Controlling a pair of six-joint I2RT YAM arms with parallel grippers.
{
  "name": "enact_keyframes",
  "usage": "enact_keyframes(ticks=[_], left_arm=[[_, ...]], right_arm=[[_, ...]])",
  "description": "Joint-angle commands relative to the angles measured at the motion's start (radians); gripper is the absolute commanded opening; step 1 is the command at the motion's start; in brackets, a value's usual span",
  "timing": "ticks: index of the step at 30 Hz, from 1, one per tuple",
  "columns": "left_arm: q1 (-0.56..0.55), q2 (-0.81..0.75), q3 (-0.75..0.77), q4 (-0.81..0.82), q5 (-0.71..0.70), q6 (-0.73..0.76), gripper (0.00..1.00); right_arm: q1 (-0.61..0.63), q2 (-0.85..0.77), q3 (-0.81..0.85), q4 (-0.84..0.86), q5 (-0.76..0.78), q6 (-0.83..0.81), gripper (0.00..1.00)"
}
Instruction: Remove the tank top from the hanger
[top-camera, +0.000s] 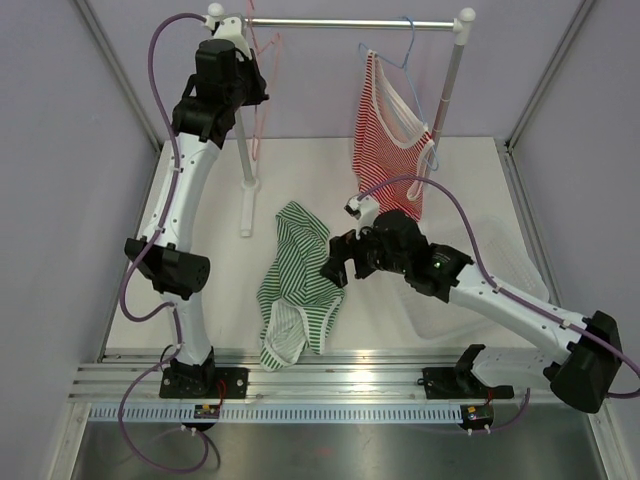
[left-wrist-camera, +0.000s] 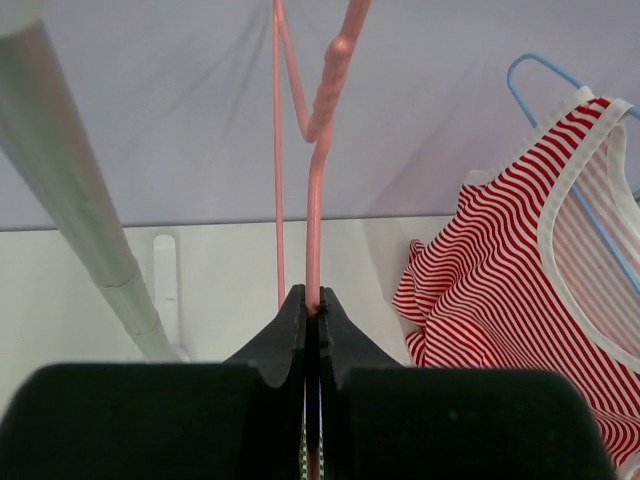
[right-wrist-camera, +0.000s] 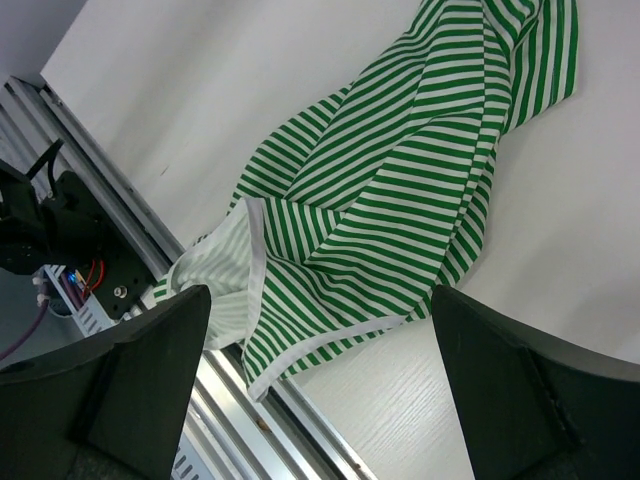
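A green-and-white striped tank top (top-camera: 295, 285) (right-wrist-camera: 400, 180) lies crumpled on the white table, reaching the near edge. The bare pink hanger (top-camera: 262, 90) (left-wrist-camera: 315, 200) hangs at the left end of the rail (top-camera: 350, 22). My left gripper (top-camera: 250, 80) (left-wrist-camera: 312, 295) is shut on the hanger's upper wire. My right gripper (top-camera: 335, 265) (right-wrist-camera: 320, 295) hovers wide open over the green top's right edge, nothing between its fingers. A red-and-white striped tank top (top-camera: 385, 140) (left-wrist-camera: 500, 290) hangs on a blue hanger (top-camera: 405, 50) (left-wrist-camera: 545, 85) at the rail's right end.
The rack's left post (left-wrist-camera: 80, 200) and its foot (top-camera: 247, 205) stand beside my left arm. A clear plastic bin (top-camera: 500, 270) sits on the table under my right arm. An aluminium rail (right-wrist-camera: 250, 400) runs along the table's near edge.
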Motion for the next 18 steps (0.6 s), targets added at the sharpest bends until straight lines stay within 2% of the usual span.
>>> enact_keyframes(ticks=[1, 4, 6, 7, 9, 10, 12, 14, 15, 18], left_arm=[[-0.007, -0.02, 0.003, 0.08, 0.043, 0.006, 0.0], [-0.007, -0.017, 0.011, 0.058, 0.038, 0.019, 0.01], [-0.007, -0.028, 0.009, 0.047, 0.032, 0.022, 0.09], [-0.007, -0.041, 0.008, 0.041, 0.032, 0.022, 0.32], [-0.007, -0.058, 0.008, 0.032, 0.032, 0.019, 0.47], [-0.007, -0.075, 0.008, 0.018, 0.032, 0.016, 0.64], [-0.007, -0.094, 0.008, 0.0, 0.029, 0.007, 0.78], [-0.007, -0.124, -0.005, -0.022, 0.029, -0.003, 0.96], [-0.007, -0.135, -0.008, -0.031, 0.03, -0.01, 0.99], [-0.007, -0.195, -0.049, -0.063, 0.032, -0.024, 0.99]], right_arm=[[0.005, 0.073, 0.012, 0.079, -0.026, 0.01, 1.0], [0.019, 0.149, 0.042, 0.08, -0.024, 0.006, 1.0], [0.031, 0.2, 0.056, 0.086, -0.021, -0.008, 0.99], [0.035, 0.22, 0.075, 0.091, -0.011, -0.017, 0.99], [0.045, 0.289, 0.116, 0.074, 0.018, -0.03, 0.99], [0.05, 0.315, 0.133, 0.068, 0.032, -0.039, 0.99], [0.068, 0.393, 0.189, 0.039, 0.072, -0.05, 1.0], [0.081, 0.474, 0.23, 0.016, 0.104, -0.062, 1.0], [0.088, 0.502, 0.271, -0.011, 0.12, -0.067, 1.0], [0.12, 0.605, 0.337, -0.055, 0.175, -0.083, 1.0]])
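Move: The pink hanger pinched in the left hand goes to the rack's bar, about 12 cm above and 5 cm ahead of that hand. The rack's left post is some 8 cm to its left and 4 cm ahead, the red tank top about 28 cm right, 5 cm ahead and rather lower. From the open right hand, the middle of the green tank top lies roughly 9 cm left, 2 cm ahead and 20 cm down; the basket, about as low, is 26 cm right and 3 cm ahead. Downward and to its left the right hand swoops, about 10 cm down and 7 cm left and a little forward, towards the green tank top, fingers wide open and tipping some 15 degrees steeper. The left hand eases the pink hanger down barely 1 cm at the bar, opens wide to let go, then backs off about 3 cm, rising slightly. ##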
